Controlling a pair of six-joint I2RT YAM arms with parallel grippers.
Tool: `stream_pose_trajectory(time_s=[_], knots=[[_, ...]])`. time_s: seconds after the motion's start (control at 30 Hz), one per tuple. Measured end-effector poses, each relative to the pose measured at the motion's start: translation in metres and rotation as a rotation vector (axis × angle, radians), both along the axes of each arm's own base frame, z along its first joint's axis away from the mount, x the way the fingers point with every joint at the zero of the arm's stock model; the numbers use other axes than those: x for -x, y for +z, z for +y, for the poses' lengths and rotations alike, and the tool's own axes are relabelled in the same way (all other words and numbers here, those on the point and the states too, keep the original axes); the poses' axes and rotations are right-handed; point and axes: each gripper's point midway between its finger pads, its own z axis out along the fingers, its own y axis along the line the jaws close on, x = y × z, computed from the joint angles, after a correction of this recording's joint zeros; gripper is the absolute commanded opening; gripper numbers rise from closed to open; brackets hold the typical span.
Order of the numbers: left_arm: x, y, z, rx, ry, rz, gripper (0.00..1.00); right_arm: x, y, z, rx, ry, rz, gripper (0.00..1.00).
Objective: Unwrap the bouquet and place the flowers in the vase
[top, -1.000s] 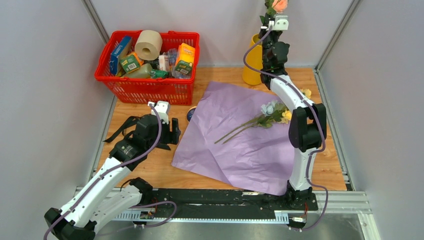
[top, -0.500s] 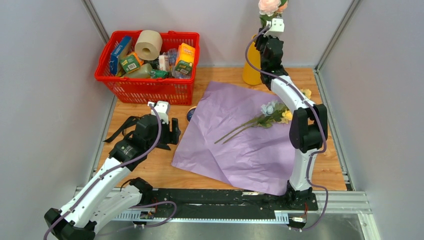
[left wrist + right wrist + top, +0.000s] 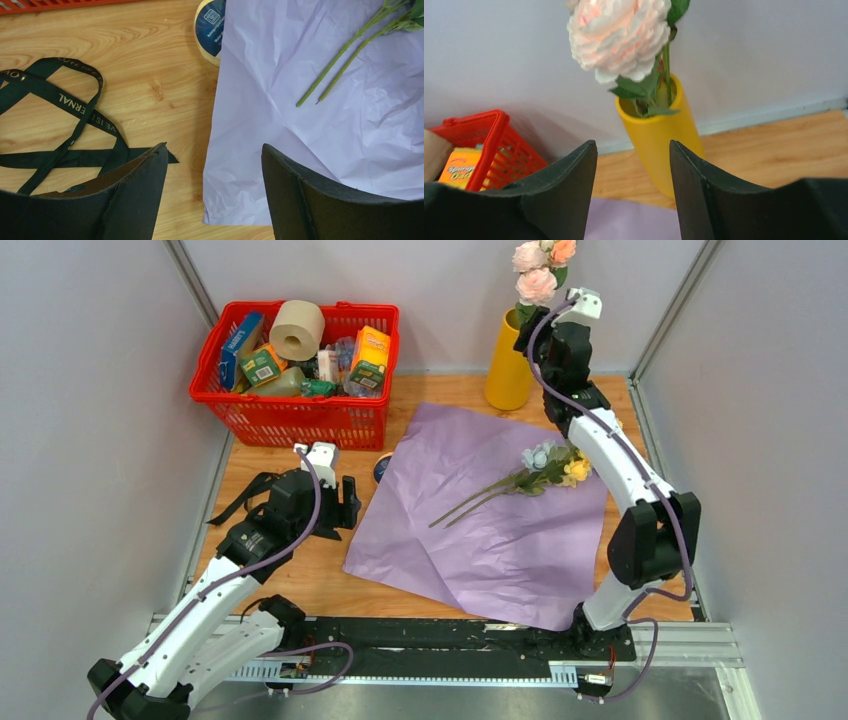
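The bouquet lies unwrapped: its lilac paper (image 3: 480,540) is spread flat on the table, and the black ribbon (image 3: 243,496) lies loose to its left. Pink flowers (image 3: 535,280) stand in the yellow vase (image 3: 507,375) at the back. More flowers (image 3: 548,466), pale blue and yellow, lie on the paper with their stems (image 3: 340,70) pointing left. My right gripper (image 3: 528,335) hangs open just right of the vase (image 3: 659,130), level with its top, below a pink bloom (image 3: 619,35). My left gripper (image 3: 345,505) is open over the paper's left edge (image 3: 220,165), holding nothing.
A red basket (image 3: 300,415) of groceries with a beige paper roll (image 3: 297,328) stands at the back left. A small tape roll (image 3: 383,470) sits at the paper's left edge. Grey walls close in on both sides and behind the vase.
My right gripper has opened and let go of the pink flower, which now stands in the vase. The right arm has come lower. The left arm has not moved.
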Motion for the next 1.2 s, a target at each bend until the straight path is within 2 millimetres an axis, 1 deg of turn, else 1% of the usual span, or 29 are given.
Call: stream_pose_trajectory(time_s=[0.17,0.23,0.3,0.33,0.4,0.57,0.63,0.77,0.87,0.97,1.1,1.2], knots=[[0.000,0.000,0.000,0.000,0.000,0.000,0.77,0.040,-0.010,0.008,-0.162,0.062,0.085,0.54],[0.000,0.000,0.000,0.000,0.001,0.000,0.77,0.061,-0.024,0.012,-0.232,0.089,0.131,0.50],[0.000,0.000,0.000,0.000,0.000,0.000,0.77,0.080,-0.042,0.016,-0.306,0.103,0.183,0.48],[0.000,0.000,0.000,0.000,0.000,-0.001,0.77,0.089,-0.054,0.018,-0.350,0.106,0.211,0.47],[0.000,0.000,0.000,0.001,0.000,-0.001,0.77,0.106,-0.084,0.021,-0.424,0.099,0.293,0.47],[0.000,0.000,0.000,0.001,0.000,-0.002,0.77,0.135,-0.164,0.028,-0.527,0.058,0.510,0.47],[0.000,0.000,0.000,0.001,0.001,-0.002,0.77,0.147,-0.191,0.030,-0.560,0.029,0.588,0.47],[0.000,0.000,0.001,-0.002,0.005,-0.003,0.77,0.160,-0.223,0.039,-0.621,-0.018,0.691,0.47],[0.000,0.001,0.001,-0.003,0.007,-0.004,0.77,0.163,-0.242,0.049,-0.643,-0.037,0.747,0.42],[0.000,0.001,0.001,-0.002,0.007,-0.005,0.77,0.170,-0.264,0.058,-0.655,-0.065,0.813,0.40],[0.000,0.001,0.001,-0.002,0.007,-0.005,0.77,0.184,-0.286,0.058,-0.660,-0.114,0.866,0.38],[0.000,0.001,0.001,-0.002,0.007,-0.004,0.77,0.191,-0.298,0.052,-0.655,-0.167,0.882,0.37]])
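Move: The remaining flowers lie on the purple wrapping; their stems' middle is about 17 cm back, 5 cm to the left and 33 cm below the right hand. From this hand the blue head is roughly 11 cm back and 1 cm right, and the yellow head 14 cm back and 8 cm right. The yellow vase's middle is about 8 cm ahead, 2 cm left and 22 cm below. From the left hand, the stems lie 14 cm ahead, 26 cm right and 18 cm below. Back from the vase and the flowers already in it, then steeply down, the right hand swings to just above the stems on the wrapping, some 20 cm back and 29 cm down in all, drifting slightly left. The wrist tips the fingers down by about 50 degrees and rolls its left side up, while the still open fingers narrow to about two thirds of their gap, lined up over the stems. ##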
